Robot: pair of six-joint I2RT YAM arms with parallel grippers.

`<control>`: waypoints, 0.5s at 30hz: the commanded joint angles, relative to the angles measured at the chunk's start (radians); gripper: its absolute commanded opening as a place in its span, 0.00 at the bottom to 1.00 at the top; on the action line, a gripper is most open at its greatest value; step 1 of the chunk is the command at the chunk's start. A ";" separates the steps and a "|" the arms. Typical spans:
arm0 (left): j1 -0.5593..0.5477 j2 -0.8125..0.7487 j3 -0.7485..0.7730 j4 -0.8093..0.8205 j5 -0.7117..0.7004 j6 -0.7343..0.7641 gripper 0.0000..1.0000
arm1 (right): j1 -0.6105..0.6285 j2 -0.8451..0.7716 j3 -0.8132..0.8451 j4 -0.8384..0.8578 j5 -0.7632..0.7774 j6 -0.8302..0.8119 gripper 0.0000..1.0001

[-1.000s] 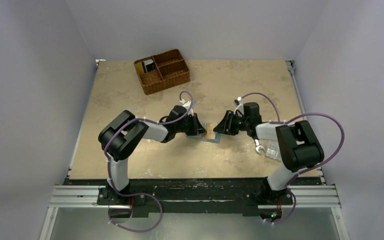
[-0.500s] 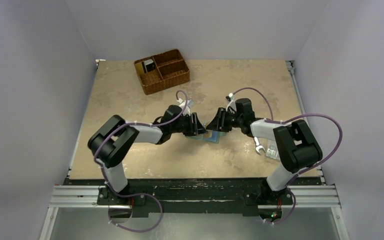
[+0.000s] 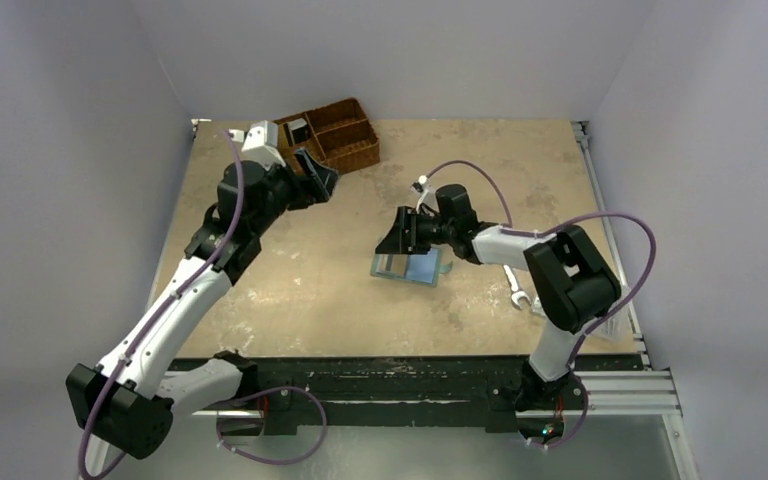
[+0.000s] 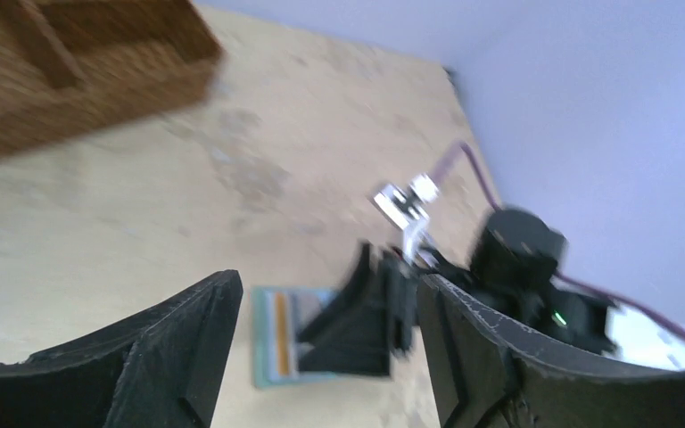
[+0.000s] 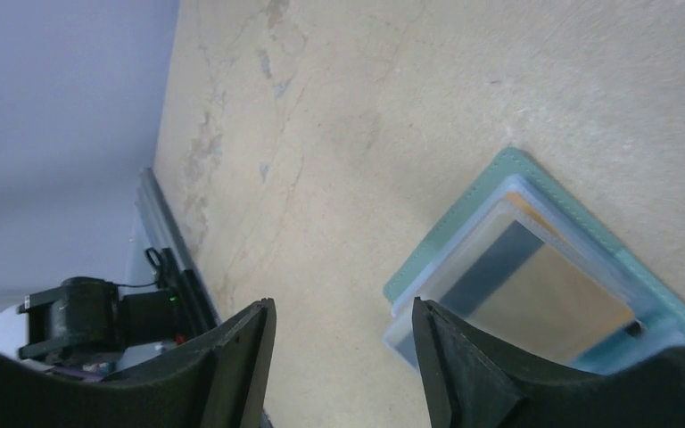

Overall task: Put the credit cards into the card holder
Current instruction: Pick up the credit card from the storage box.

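Note:
The teal card holder lies open and flat on the table, with a pale credit card lying on its left half. In the right wrist view that card shows a dark stripe and sits on the holder. My right gripper hovers over the holder's left end, open and holding nothing. My left gripper is raised near the wicker basket, far from the holder. It is open and empty, looking down on the holder.
The brown wicker basket stands at the back left, with more cards upright in one compartment. A silver wrench lies right of the holder, by the right arm. The table's side rails run along both edges.
My left gripper opened, let go at the holder and swung up and back-left to the basket. My right gripper opened wider and shifted left. The holder now lies free on the table.

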State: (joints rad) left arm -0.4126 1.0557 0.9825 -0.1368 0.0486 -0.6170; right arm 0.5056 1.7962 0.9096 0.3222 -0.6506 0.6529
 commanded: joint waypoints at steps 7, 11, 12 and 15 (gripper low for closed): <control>0.063 0.567 0.473 -0.208 -0.340 0.257 0.85 | -0.030 -0.313 -0.096 -0.208 0.200 -0.197 0.69; 0.100 0.754 0.687 -0.208 -0.275 0.472 0.83 | -0.030 -0.332 -0.147 -0.193 0.176 -0.194 0.69; 0.114 0.800 0.743 -0.223 -0.248 0.491 0.83 | -0.029 -0.329 -0.154 -0.191 0.167 -0.194 0.69; 0.153 0.929 0.902 -0.302 -0.204 0.543 0.78 | -0.031 -0.320 -0.167 -0.200 0.154 -0.204 0.69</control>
State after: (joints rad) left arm -0.3111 1.9060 1.6802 -0.3683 -0.2005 -0.2409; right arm 0.4736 1.4731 0.7631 0.1467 -0.4923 0.4847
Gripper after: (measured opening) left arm 0.809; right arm 0.689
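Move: The remaining credit cards, in the far left compartment of the wicker box, lie about 33 cm ahead of the left gripper, 10 cm to its left and 24 cm below. The box's middle is some 27 cm ahead, 3 cm left and 25 cm down; a yellow card is 5 cm left of the credit cards. The card holder lies about 3 cm back, 17 cm right and 28 cm below. From the right gripper the cards are about 34 cm ahead, 21 cm left and 3 cm lower. Bring the empty left gripper, still wide open, quickly forward about 20 cm towards the cards, at first nearly level, then sinking some 10 cm towards the wicker box, edging a little left. Roll it some 30 degrees, left side up, so the fingers tip downward. Shift the open right gripper about 5 cm right over the card holder, up first, then partly down again. ##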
